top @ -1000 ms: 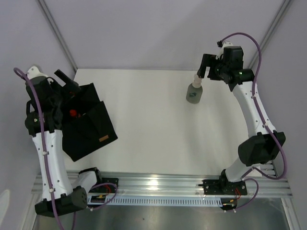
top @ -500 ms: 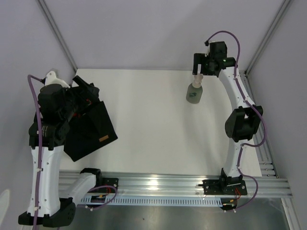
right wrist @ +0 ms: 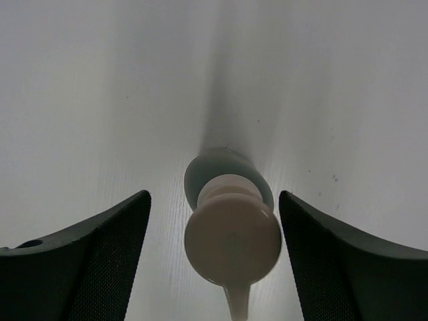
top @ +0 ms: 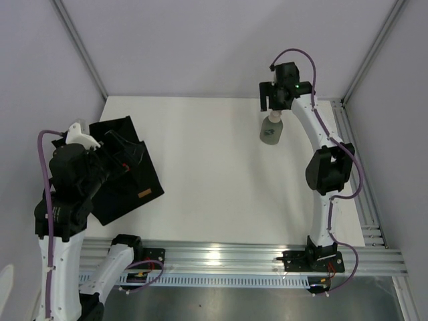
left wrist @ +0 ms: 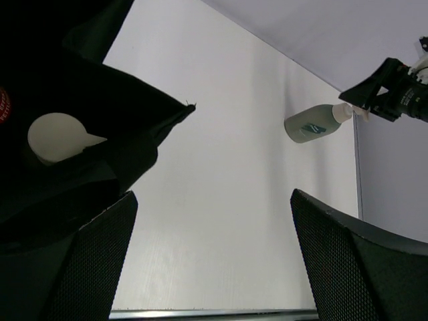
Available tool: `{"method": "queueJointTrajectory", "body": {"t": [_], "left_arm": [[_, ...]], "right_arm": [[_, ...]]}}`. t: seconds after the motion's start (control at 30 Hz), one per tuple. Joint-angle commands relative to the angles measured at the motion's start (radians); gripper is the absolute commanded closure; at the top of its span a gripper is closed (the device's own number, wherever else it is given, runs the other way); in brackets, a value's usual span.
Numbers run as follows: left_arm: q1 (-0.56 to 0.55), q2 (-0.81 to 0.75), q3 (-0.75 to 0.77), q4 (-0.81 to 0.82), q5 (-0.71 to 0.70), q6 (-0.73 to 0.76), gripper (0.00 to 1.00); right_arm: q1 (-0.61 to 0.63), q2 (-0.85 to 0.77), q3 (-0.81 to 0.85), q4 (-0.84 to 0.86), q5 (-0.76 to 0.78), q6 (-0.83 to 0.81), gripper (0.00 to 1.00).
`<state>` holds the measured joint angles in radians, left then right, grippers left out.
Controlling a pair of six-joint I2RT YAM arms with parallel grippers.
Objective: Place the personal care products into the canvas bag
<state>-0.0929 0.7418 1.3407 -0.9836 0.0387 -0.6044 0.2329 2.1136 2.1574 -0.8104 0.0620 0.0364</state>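
The black canvas bag (top: 127,180) lies at the table's left with its tan label (top: 143,194). In the left wrist view a pale pump cap (left wrist: 57,137) and a bit of a red bottle (left wrist: 3,105) show inside the bag (left wrist: 80,87). I cannot tell which bottle the cap belongs to. My left gripper (top: 120,150) is open and empty above the bag's mouth. The grey bottle (top: 271,130) stands at the far right. My right gripper (right wrist: 214,267) is open, its fingers either side of the bottle's pale cap (right wrist: 232,237) without touching.
The table's far edge and the grey back wall are just behind the grey bottle. A metal rail (top: 267,257) runs along the near edge. Slanted frame posts (top: 80,47) stand at the back corners.
My right gripper has swung left and now straddles the grey bottle's cap. My left arm has drawn back toward the near edge, still over the bag.
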Motion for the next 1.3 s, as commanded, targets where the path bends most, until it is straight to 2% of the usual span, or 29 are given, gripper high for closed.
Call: {"method": "queueJointTrajectory", "body": {"t": [0.0,0.07,0.17,0.23,0.27,0.37,0.57,0.77,1.0,1.27], "left_arm": [[-0.021,-0.022,0.017,-0.021,0.026,0.011,0.01],[-0.03,-0.019,0.035,-0.036,0.012,0.017,0.01],[-0.047,-0.013,0.054,-0.036,0.009,0.022,0.01],[-0.056,-0.012,0.055,-0.032,0.013,0.02,0.01],[-0.06,-0.01,0.055,-0.027,0.015,0.018,0.01],[-0.074,-0.002,0.061,-0.024,0.013,0.026,0.01],[-0.12,0.033,0.109,-0.009,-0.011,0.051,0.01],[-0.174,0.06,0.103,0.039,-0.016,0.089,0.01],[-0.202,0.036,0.058,0.072,-0.008,0.126,0.01],[-0.217,-0.011,-0.08,0.189,0.165,0.157,0.01]], "right_arm": [[0.026,0.011,0.018,-0.029,0.048,-0.018,0.2],[0.028,0.006,0.007,-0.033,0.062,-0.016,0.2],[0.032,-0.007,0.004,-0.035,0.07,-0.015,0.27],[0.04,-0.015,0.005,-0.045,0.079,-0.026,0.4],[0.045,-0.017,0.007,-0.05,0.087,-0.032,0.5],[0.069,-0.04,-0.002,-0.073,0.11,-0.035,0.64],[0.147,-0.148,-0.09,-0.076,0.128,-0.067,0.78],[0.284,-0.24,-0.163,-0.088,0.114,-0.047,0.85],[0.448,-0.308,-0.202,-0.113,0.128,-0.018,0.87],[0.6,-0.382,-0.26,-0.095,0.046,-0.012,0.86]]}}
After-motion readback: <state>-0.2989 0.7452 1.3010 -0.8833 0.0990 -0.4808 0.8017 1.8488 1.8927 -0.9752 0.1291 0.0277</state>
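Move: The grey-green pump bottle's pump end is already between the right hand's open fingers. The bottle's middle is about 9 cm below that hand, roughly 1 cm back and 1 cm left. The canvas bag is far off, some 60 cm to the right hand's left, 17 cm back and 12 cm lower. From the left hand, the bottle lies about 32 cm ahead, 47 cm right and 25 cm down. The right fingers, settling about 1 cm lower, close on the bottle's pump top and pinch it, then carry the bottle some 20 cm back and nearly as far left, low over the table, towards the bag and the left hand, turning about 30 degrees counter-clockwise. The left hand, still wide open and empty, eases about 5 cm right towards the bottle, turning clockwise. ##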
